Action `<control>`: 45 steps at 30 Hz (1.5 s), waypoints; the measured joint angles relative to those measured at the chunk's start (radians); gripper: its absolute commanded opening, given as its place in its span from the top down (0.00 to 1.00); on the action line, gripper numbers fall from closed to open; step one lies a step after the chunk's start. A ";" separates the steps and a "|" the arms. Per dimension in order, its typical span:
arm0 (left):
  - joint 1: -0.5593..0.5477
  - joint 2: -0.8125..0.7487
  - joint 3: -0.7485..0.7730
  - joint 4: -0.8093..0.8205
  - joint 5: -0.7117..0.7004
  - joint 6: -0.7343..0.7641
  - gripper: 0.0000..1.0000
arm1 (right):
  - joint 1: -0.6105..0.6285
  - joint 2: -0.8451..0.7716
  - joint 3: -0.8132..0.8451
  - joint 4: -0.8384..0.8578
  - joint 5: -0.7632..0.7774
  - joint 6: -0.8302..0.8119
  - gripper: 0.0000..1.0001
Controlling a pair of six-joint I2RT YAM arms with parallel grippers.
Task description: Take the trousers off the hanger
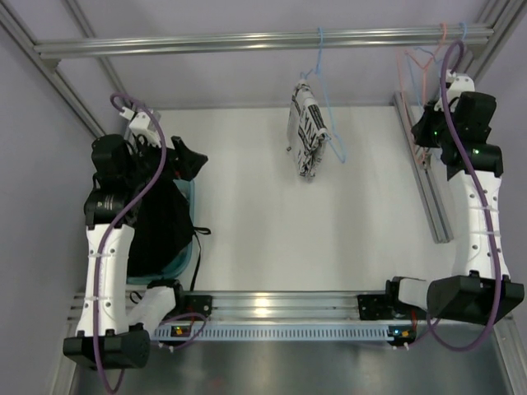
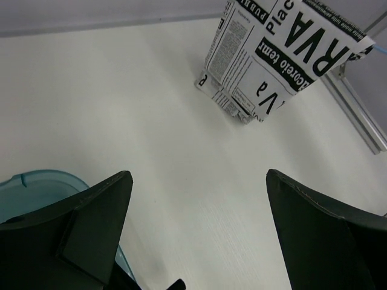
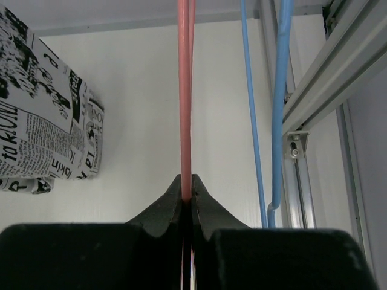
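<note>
The black trousers (image 1: 161, 229) lie bunched in a teal bin (image 1: 194, 257) at the left, partly under my left arm. My left gripper (image 1: 188, 161) hovers just beyond them, open and empty; in the left wrist view its fingers (image 2: 91, 223) are spread wide over bare table around the gripper's centre (image 2: 198, 175). The pink-red wire hanger (image 1: 409, 64) hangs bare from the rail at the back right. My right gripper (image 1: 428, 125) is shut on the hanger's wire (image 3: 184, 90), pinched between the tips of that gripper (image 3: 187, 182).
A black-and-white newsprint garment (image 1: 310, 132) hangs on a light blue hanger (image 1: 328, 99) mid-rail, and the garment (image 2: 284, 54) also shows ahead of the left gripper. Another blue hanger (image 3: 281, 90) hangs right of the pink one, beside an aluminium frame post (image 1: 424, 173).
</note>
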 measured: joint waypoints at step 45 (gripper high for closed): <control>0.000 -0.229 -0.047 -0.455 -0.314 0.144 0.02 | -0.008 -0.629 -0.403 -0.246 -0.657 -0.014 0.01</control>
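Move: The right gripper still pinches the pink hanger; the rail where its hook hangs is about 10 cm ahead, 3 cm right and 18 cm above. A blue hanger hangs some 5 cm right and 8 cm ahead, and the patterned garment some 27 cm left and 9 cm ahead, a little lower. From the empty left gripper, the black trousers in the tub lie roughly 5 cm back, 11 cm left and 24 cm below. Open the right gripper wide to let go of the pink hanger, backing it away from the rail at once; arc it up, then left and down, ending about 20 cm back and 13 cm left, turned some 30 degrees counter-clockwise. Meanwhile sink the open left gripper about 7 cm, tipping its fingers down, then draw it back and left over the trousers in the tub. ##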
